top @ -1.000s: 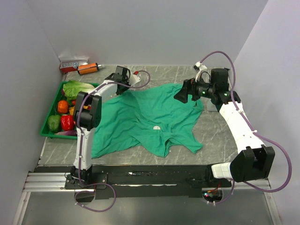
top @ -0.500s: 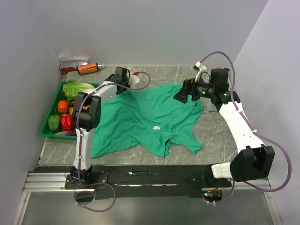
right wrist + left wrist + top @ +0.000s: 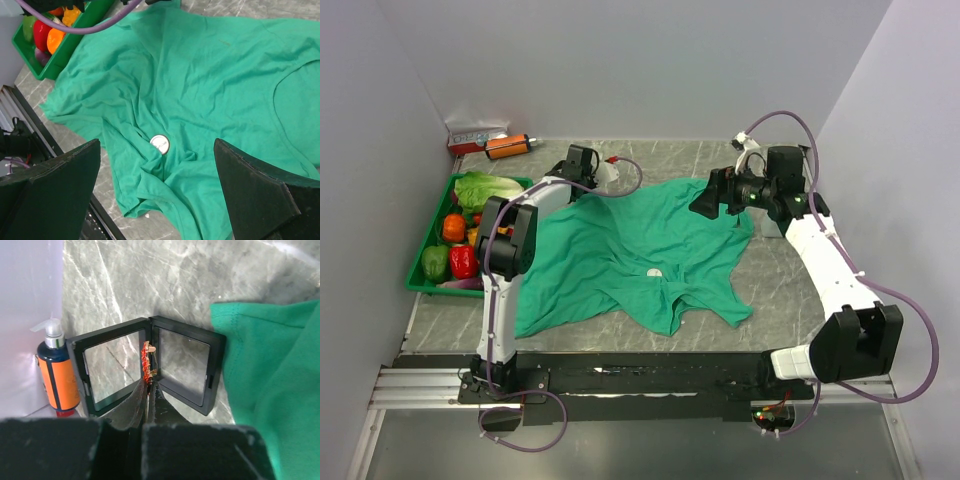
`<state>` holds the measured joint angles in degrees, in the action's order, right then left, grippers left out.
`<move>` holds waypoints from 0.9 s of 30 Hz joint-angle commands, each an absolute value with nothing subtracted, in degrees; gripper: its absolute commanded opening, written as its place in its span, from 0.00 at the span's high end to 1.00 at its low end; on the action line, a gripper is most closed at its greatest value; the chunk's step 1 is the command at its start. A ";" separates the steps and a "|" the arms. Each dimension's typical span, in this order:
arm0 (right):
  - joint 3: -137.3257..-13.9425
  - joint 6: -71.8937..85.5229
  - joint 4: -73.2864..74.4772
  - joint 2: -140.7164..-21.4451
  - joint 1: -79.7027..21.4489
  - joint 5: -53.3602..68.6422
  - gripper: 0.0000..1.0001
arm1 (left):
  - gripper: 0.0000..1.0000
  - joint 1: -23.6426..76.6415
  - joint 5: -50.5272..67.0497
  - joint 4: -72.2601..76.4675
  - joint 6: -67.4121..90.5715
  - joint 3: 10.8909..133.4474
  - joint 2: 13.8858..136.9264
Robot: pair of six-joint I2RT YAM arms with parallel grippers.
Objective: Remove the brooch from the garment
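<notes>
My left gripper (image 3: 150,382) is shut on the brooch (image 3: 147,361), a tiny orange-gold ornament that sticks out edge-on past the fingertips. It hangs over the hinge of an open black case (image 3: 182,362) lying on the marble just behind the garment's back edge. In the top view the left gripper (image 3: 604,170) is at the back of the table, beside the teal garment (image 3: 640,240). My right gripper (image 3: 706,200) hovers open above the garment's far right part; its wide-apart fingers (image 3: 55,185) frame wrinkled cloth (image 3: 200,75).
A small white round disc (image 3: 160,144) lies on the garment's lower middle (image 3: 654,272). An orange pump bottle (image 3: 56,375) lies on its side left of the case. A green tray (image 3: 418,272) of vegetables sits at the left, with a box (image 3: 477,135) behind it.
The left wrist and its cable loop have shifted slightly at the back of the table. The right arm and the garment have stayed as they were.
</notes>
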<state>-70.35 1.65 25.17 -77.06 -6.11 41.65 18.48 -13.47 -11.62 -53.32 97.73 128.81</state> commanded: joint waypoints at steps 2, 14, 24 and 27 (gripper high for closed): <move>-70.93 1.93 22.50 -78.13 -5.71 42.36 0.00 | 0.99 18.81 -15.29 -8.96 -55.72 99.49 127.26; -71.28 1.58 22.68 -78.92 -5.71 42.36 0.00 | 0.99 18.72 -15.64 -11.78 -54.93 98.97 129.20; -72.07 1.41 22.94 -79.19 -5.71 42.71 0.00 | 0.82 18.81 -16.09 -13.27 -53.44 98.70 129.73; -72.33 1.49 22.94 -79.28 -5.80 42.80 0.00 | 0.74 18.72 -15.38 -14.06 -52.74 98.35 128.94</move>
<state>-70.37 1.67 24.86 -79.07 -6.11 41.74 18.48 -14.94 -12.58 -54.11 98.04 129.27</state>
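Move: The left hand holds the brooch at its fingertips over the open black case, whose middle is about 3 cm ahead, 1 cm right and 4 cm below. The garment's middle lies some 18 cm back and 13 cm right of the hand; the orange bottle about 10 cm ahead and 13 cm left. From the right hand the case is roughly 24 cm ahead, 28 cm left and 22 cm below. The left hand stays over the open black case, opening its fingers about a fifth to release the brooch. ##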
